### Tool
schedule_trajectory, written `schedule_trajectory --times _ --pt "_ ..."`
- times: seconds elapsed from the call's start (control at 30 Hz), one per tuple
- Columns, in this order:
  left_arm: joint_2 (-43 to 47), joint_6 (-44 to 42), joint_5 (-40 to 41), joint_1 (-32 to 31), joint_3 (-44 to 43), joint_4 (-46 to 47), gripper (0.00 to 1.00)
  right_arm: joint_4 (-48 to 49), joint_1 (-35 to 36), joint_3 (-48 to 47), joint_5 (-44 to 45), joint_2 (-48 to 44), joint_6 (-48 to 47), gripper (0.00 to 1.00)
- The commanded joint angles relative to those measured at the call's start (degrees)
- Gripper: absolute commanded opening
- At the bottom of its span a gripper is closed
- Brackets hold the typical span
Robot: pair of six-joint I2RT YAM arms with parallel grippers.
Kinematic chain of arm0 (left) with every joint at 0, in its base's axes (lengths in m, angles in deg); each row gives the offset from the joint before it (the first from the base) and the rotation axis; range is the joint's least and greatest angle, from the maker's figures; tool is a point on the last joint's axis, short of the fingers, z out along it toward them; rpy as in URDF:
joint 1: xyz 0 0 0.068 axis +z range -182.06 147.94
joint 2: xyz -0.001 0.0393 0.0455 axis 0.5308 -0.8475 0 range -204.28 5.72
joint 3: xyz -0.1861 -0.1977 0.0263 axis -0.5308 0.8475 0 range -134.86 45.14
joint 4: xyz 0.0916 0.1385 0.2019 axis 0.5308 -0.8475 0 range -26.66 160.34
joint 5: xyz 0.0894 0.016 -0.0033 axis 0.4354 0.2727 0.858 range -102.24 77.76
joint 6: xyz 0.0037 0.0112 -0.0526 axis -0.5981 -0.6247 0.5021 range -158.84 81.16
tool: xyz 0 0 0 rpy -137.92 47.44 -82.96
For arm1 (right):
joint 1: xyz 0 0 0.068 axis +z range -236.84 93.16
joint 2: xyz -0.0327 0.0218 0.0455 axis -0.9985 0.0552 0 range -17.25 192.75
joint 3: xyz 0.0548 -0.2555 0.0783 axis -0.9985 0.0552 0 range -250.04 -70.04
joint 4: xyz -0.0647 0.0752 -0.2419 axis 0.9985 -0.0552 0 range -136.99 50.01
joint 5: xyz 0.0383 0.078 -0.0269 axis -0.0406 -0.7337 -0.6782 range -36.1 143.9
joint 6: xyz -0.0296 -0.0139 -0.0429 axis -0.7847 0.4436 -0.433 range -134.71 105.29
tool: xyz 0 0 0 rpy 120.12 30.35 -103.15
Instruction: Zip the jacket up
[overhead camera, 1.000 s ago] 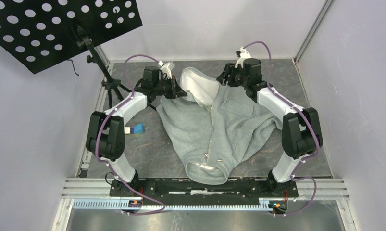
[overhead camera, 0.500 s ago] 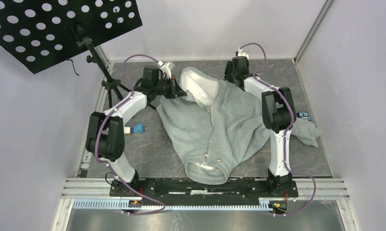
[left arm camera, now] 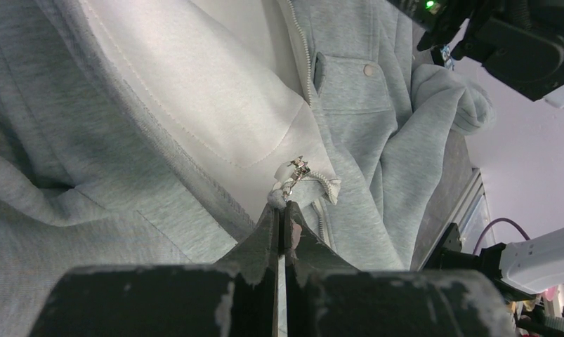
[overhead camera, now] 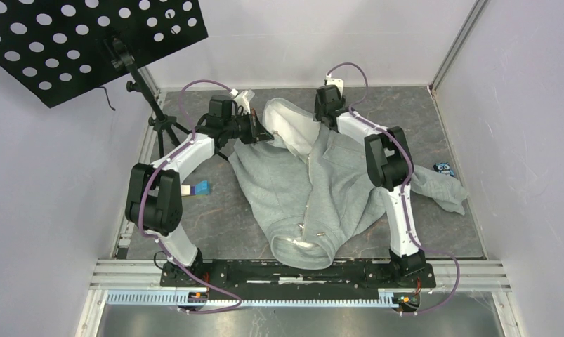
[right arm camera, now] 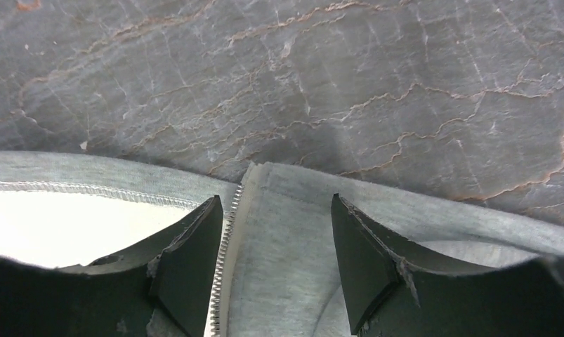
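The light grey jacket (overhead camera: 314, 189) lies spread on the table, its pale lining turned out at the far side. My left gripper (overhead camera: 263, 135) is at the jacket's far left edge. In the left wrist view the gripper (left arm camera: 279, 210) is shut on the metal zipper pull (left arm camera: 293, 175) at the end of the zipper. My right gripper (overhead camera: 326, 118) hovers over the jacket's far edge. In the right wrist view the gripper (right arm camera: 275, 210) is open. Its fingers straddle a grey fabric edge (right arm camera: 286, 239) with the zipper teeth (right arm camera: 221, 260) beside the left finger.
A black perforated board (overhead camera: 89, 38) on a tripod (overhead camera: 159, 126) stands at the far left. A small blue object (overhead camera: 200, 187) lies left of the jacket. A small owl-like item (overhead camera: 444, 168) lies by the jacket's sleeve (overhead camera: 440, 189) at the right. Walls close in on both sides.
My right arm has moved lower and shifted a little near the jacket's far edge, uncovering the right sleeve. My left arm has not moved.
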Motion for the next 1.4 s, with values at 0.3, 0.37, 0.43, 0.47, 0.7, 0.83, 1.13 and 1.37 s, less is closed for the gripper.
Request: schedule_trajectory --times 0.3,0.37,0.43,0.47,0.7,0.83,1.13,1.37 --pt "0.6 2.6 -2.4 0.2 -2.3 2.1 0.02 -0.3 0.7 -6.6 5.8 5.4 -2.8 0.29" --pt "0.6 2.5 -2.4 0.2 -2.2 2.1 0.02 0.6 0.6 -6.3 4.8 4.0 -4.1 0.28" --pt "0.6 2.5 -2.3 0.2 -2.2 2.0 0.02 3.2 0.5 -4.5 2.9 1.5 -5.7 0.27" --pt "0.5 2.4 -2.3 0.2 -2.2 2.0 0.02 5.0 0.5 -2.9 1.4 0.1 -6.8 0.28" --pt "0.5 2.6 -2.5 0.2 -2.2 2.0 0.02 11.3 -2.2 7.1 -5.9 -5.2 -2.2 0.54" --pt "0.2 2.6 -2.6 0.2 -2.1 2.1 0.02 11.7 -3.3 7.8 -10.9 -4.5 -0.5 0.55" --pt "0.1 2.8 -2.8 0.2 -2.2 2.1 0.02 12.1 -3.4 7.5 -10.9 -2.4 -0.2 0.52" --pt "-0.1 2.7 -2.8 0.2 -2.2 2.3 0.02 11.1 -3.4 4.7 -13.1 -2.3 -2.2 0.14"
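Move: The zipper corner at the far end of the right front panel lies just under the right gripper's open fingers: about 2 cm ahead, 1 cm left and 2 cm down. The zipper slider in the left gripper's fingers is roughly 14 cm back, 13 cm left and 11 cm higher than the right gripper; the panel's pocket is some 9 cm back, 6 cm right. From the left gripper the zipper corner lies about 16 cm ahead, 12 cm right and 13 cm below. Lower the right gripper about 1.5 cm onto the zipper corner and close the fingers partway, then ease up and reopen them. Shift about 1 cm right, rolling the hand's left side up some 10 degrees, sink slightly again and close to pinch the panel's edge at the corner. Keep the left gripper still, holding its zipper end. ##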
